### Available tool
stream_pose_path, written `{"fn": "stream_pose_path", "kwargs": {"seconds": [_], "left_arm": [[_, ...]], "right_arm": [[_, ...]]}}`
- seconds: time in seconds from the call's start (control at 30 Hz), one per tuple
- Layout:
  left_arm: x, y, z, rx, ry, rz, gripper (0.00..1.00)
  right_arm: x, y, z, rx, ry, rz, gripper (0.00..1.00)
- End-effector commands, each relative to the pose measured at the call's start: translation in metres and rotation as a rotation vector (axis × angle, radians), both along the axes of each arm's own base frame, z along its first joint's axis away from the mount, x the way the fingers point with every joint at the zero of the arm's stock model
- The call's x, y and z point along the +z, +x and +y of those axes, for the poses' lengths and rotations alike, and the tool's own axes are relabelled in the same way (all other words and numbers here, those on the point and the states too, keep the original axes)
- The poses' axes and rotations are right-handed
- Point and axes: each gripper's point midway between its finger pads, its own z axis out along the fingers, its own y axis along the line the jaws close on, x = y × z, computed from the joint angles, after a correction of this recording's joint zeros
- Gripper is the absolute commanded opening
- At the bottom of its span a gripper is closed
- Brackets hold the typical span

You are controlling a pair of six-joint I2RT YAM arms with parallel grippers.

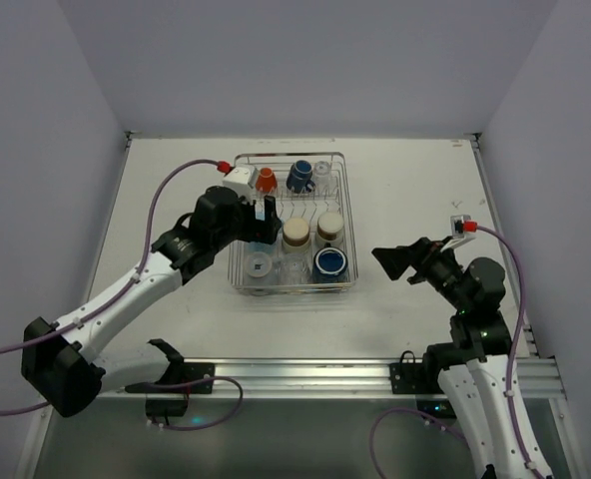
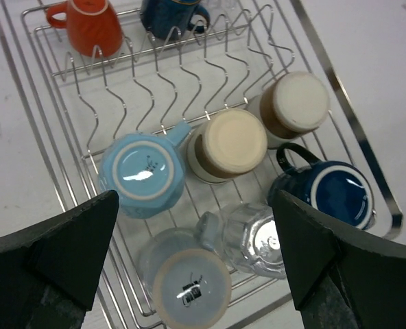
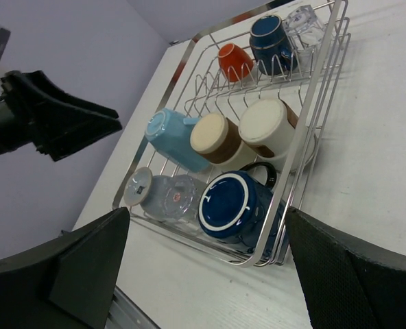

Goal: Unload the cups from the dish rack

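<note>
The silver wire dish rack (image 1: 347, 215) stands mid-table with several cups upside down in it. At the back are an orange mug (image 1: 266, 180), a dark blue mug (image 1: 298, 177) and a clear glass (image 1: 322, 172). Two cream-and-brown tumblers (image 2: 232, 142) stand mid-rack beside a light blue mug (image 2: 141, 175). In front are a pale cup (image 2: 189, 288), a clear glass (image 2: 258, 236) and a dark blue mug (image 2: 337, 195). My left gripper (image 1: 266, 215) hovers open above the rack's left side, holding nothing. My right gripper (image 1: 400, 261) is open and empty, right of the rack, facing the front dark blue mug (image 3: 234, 202).
The white table (image 1: 415, 190) is walled at the back and both sides. A metal rail (image 1: 305, 374) runs along the near edge by the arm bases. Purple cables (image 1: 166, 190) loop from both wrists.
</note>
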Motion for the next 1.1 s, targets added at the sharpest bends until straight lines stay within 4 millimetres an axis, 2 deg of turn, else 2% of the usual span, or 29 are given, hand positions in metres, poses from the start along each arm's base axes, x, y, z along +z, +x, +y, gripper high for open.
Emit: {"fn": "stream_pose_path", "kwargs": {"seconds": [0.0,0.1,0.23,0.5,0.7,1.07], "left_arm": [[0.006,0.025,0.018,0.135,0.097,-0.054,0.98],[-0.011,0.032,0.023,0.173,0.152,-0.031,0.98],[-0.037,0.036,0.015,0.146,0.184,0.021,0.99],[-0.062,0.045,0.011,0.137,0.244,0.059,0.99],[-0.089,0.051,0.011,0.145,0.295,0.102,1.00],[-0.098,0.069,0.006,0.168,0.305,0.058,0.97]], "right_arm": [[0.010,-0.005,0.008,0.056,0.021,-0.040,0.97],[0.008,-0.008,0.008,0.059,0.010,-0.049,0.97],[0.004,-0.009,0.007,0.059,0.001,-0.042,0.97],[0.003,-0.012,0.008,0.067,0.001,-0.043,0.97],[0.002,-0.012,0.008,0.070,-0.002,-0.040,0.97],[-0.002,-0.011,0.010,0.079,0.000,-0.025,0.97]]}}
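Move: The light blue cup in the rack lies about 6 cm ahead of the left hand, 1 cm to its left and 15 cm below. The brown-white mug stands some 9 cm to the right of that cup and level with it; the clear base cup sits about 7 cm nearer the robot than the blue one. From the right hand, the light blue cup lies roughly 14 cm ahead, 32 cm left and 17 cm below. Open-fingered, the left hand sinks about 12 cm and reaches slightly forward to the light blue cup, tilting downward. ##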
